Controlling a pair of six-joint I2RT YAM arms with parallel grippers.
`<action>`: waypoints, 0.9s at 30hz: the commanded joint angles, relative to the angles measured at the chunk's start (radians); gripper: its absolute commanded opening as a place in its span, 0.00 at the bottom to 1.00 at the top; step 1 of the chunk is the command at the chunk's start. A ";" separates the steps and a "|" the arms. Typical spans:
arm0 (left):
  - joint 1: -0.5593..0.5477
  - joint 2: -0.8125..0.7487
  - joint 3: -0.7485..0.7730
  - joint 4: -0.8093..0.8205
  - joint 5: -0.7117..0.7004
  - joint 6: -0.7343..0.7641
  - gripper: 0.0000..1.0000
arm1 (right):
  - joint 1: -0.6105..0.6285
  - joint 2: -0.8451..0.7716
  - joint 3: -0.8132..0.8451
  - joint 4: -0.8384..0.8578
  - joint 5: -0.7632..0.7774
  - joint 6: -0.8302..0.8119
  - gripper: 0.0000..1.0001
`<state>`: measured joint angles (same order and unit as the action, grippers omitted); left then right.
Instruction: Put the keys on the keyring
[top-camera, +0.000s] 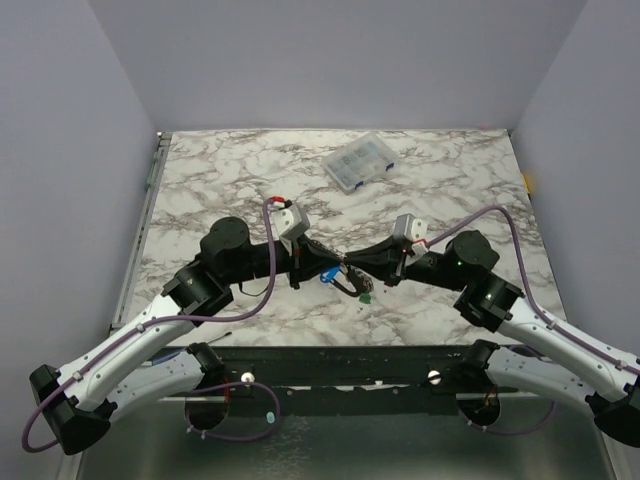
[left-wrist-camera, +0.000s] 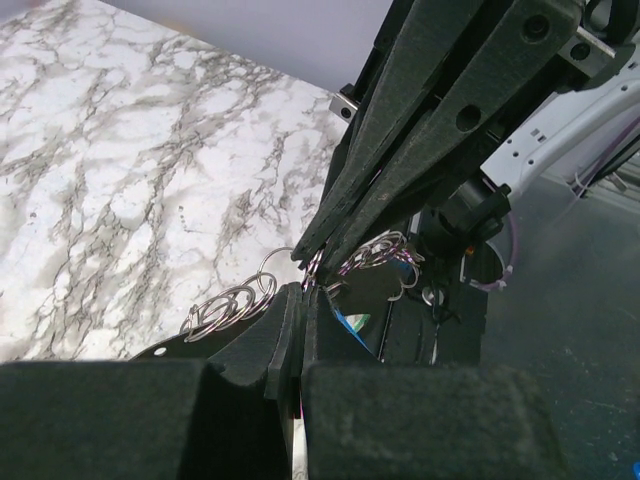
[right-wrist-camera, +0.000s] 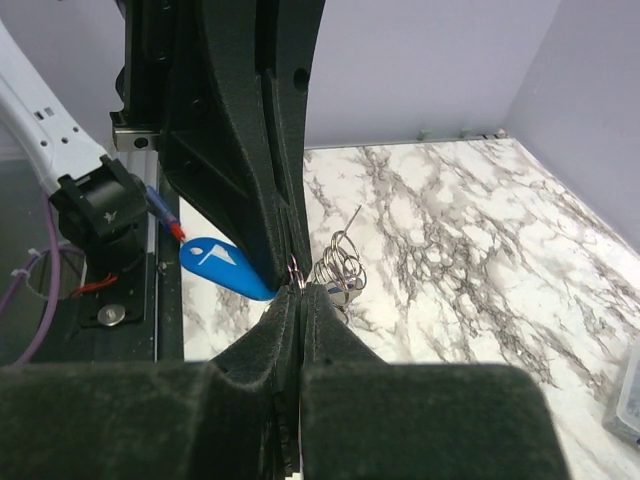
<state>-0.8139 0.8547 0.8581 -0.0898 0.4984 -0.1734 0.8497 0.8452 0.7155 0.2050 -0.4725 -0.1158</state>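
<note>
Both grippers meet tip to tip above the middle of the table. My left gripper (top-camera: 338, 262) (left-wrist-camera: 303, 292) is shut, its tips pinching the thin wire of the keyring (top-camera: 347, 286) (left-wrist-camera: 375, 250). From the other side my right gripper (top-camera: 356, 264) (right-wrist-camera: 300, 288) is shut on the same wire. A chain of small silver rings (left-wrist-camera: 228, 303) (right-wrist-camera: 340, 265) hangs beside the tips. One blue key (top-camera: 327, 276) (right-wrist-camera: 220, 266) dangles just left of the pinch point. A green key (top-camera: 366, 296) hangs lower, under the right gripper's fingers. How the keys sit on the loop is hidden behind the fingers.
A clear plastic compartment box (top-camera: 360, 162) lies at the back of the marble table (top-camera: 220, 180), and its corner shows in the right wrist view (right-wrist-camera: 628, 400). Grey walls stand on three sides. The black rail with the arm bases (top-camera: 330, 365) runs along the near edge.
</note>
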 joint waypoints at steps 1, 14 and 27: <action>-0.004 -0.012 -0.011 0.061 -0.011 -0.077 0.00 | 0.005 -0.019 -0.006 0.162 0.100 0.028 0.01; -0.003 -0.025 -0.053 0.150 -0.031 -0.211 0.00 | 0.005 -0.014 0.008 0.316 0.239 0.038 0.01; -0.004 -0.029 -0.133 0.454 -0.221 -0.735 0.00 | 0.005 0.017 -0.104 0.659 0.258 0.030 0.01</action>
<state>-0.8062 0.8368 0.7662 0.2634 0.3435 -0.6361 0.8627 0.8448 0.6415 0.5884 -0.3038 -0.0696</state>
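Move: The keyring's wire rings are pinched in both shut grippers, tip to tip: the rings lie about 1 cm right of the left hand and 1 cm left of the right, level with both. From the left hand, the curved metal plate hangs about 2 cm below and 1 cm right, neither ahead nor back; the blue key is about 3 cm back, 2 cm left, 3 cm below; the green key about 5 cm back, 4 cm right, 6 cm below. Lift both grippers together, about 5 cm up and some 2 cm forward, keeping both pairs of fingers shut on the wire rings and the tips close together. As they climb, tip both sets of fingertips upward by 15 to 20 degrees, and near the end also roll the left wrist so its top leans forward. ##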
